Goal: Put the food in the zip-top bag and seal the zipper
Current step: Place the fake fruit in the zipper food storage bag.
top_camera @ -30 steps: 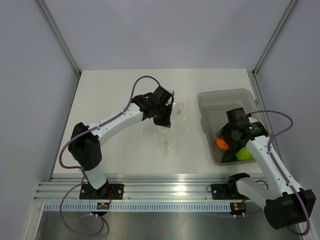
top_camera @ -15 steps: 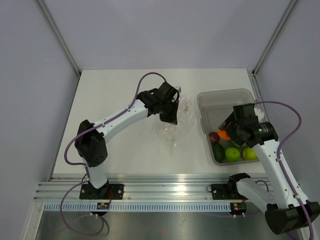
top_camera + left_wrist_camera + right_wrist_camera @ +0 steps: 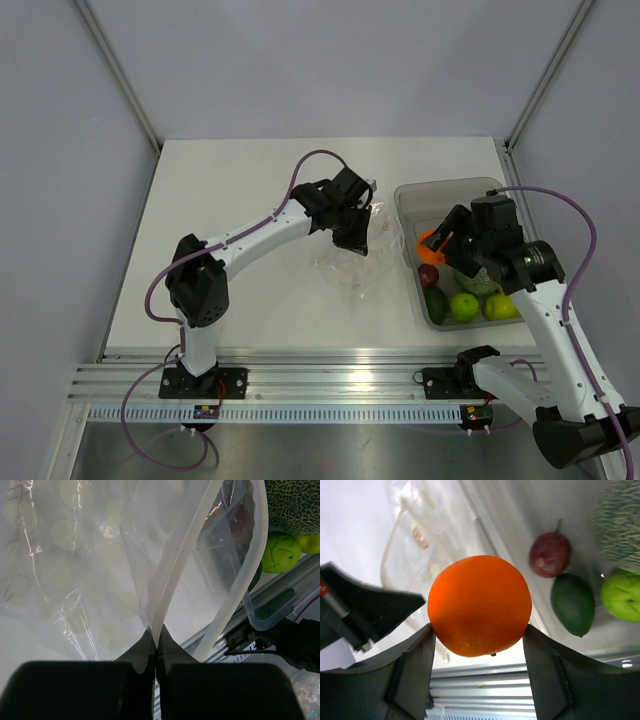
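Observation:
My left gripper [image 3: 356, 236] [image 3: 156, 639] is shut on the zipper [image 3: 175, 565] rim of the zip-top bag [image 3: 352, 268] [image 3: 75, 555]. It holds the dotted clear bag up beside the tub, its mouth gaping. My right gripper [image 3: 432, 243] [image 3: 478, 630] is shut on the orange [image 3: 428, 239] [image 3: 479, 605] and holds it above the tub's left wall, close to the bag [image 3: 420, 535]. More food lies in the tub: a dark red plum [image 3: 428, 275] [image 3: 549, 554], a dark green fruit [image 3: 436, 301] [image 3: 572, 604], green rounds [image 3: 464, 307] [image 3: 622, 595] and a netted melon [image 3: 620, 525] [image 3: 295, 505].
The grey translucent tub [image 3: 445, 188] stands at the table's right side, its left wall just right of the bag. White enclosure walls ring the table, and an aluminium rail [image 3: 320, 385] runs along the near edge.
My right gripper has risen out of the tub with the orange and moved left toward the bag. My left gripper has carried the bag rightward, closer to the tub.

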Action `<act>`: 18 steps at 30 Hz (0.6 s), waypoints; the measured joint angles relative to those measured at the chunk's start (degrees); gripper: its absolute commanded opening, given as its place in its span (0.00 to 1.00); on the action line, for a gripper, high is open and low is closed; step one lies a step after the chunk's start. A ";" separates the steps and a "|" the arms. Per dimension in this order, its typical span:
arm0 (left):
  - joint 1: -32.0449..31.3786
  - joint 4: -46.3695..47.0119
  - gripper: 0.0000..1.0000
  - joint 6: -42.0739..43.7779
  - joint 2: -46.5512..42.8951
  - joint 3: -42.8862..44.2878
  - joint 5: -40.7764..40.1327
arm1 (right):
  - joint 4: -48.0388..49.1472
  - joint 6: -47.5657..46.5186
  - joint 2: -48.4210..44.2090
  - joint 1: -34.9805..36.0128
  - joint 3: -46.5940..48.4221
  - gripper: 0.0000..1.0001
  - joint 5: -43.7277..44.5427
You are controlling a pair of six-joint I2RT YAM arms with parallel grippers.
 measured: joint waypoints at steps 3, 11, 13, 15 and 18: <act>-0.04 -0.02 0.00 -0.02 0.07 0.98 0.20 | 2.01 0.35 1.38 4.57 1.40 0.41 -1.60; -0.02 -0.42 0.00 0.00 0.07 2.38 0.42 | 8.74 2.43 11.41 16.94 4.26 0.46 -1.22; -0.04 -0.87 0.00 0.02 0.02 2.38 0.42 | 9.53 2.71 13.44 17.07 4.26 0.59 -0.94; -0.04 -1.31 0.00 0.02 -0.24 2.36 0.42 | 10.12 2.89 14.67 17.07 4.26 0.90 -0.74; -0.02 -1.42 0.00 0.02 -0.98 2.36 0.57 | 10.64 3.02 15.02 17.07 4.26 0.99 -0.74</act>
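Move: The orange is already gripped in the right hand; the bag's open mouth, where it is to go, lies about 10 cm to that hand's left, 3 cm farther out and some 8 cm lower. In the tray, roughly 18 cm below the right hand, the plum sits about 2 cm ahead and 2 cm right, and the avocado 6 cm back and 3 cm right. From the left hand, pinching the bag's zipper edge, the mouth's middle is about 5 cm to the right, level fore and aft, and 2 cm lower. The orange is swung quickly about 10 cm left and some 3 cm forward by the right hand, from beside the tray to over the bag's open mouth, rising slightly, then dipping, while the hand turns some 15 degrees counter-clockwise. There the right hand stops and its fingers spread to let go. The left hand keeps its pinch on the zipper edge and lifts it about 2 cm. ##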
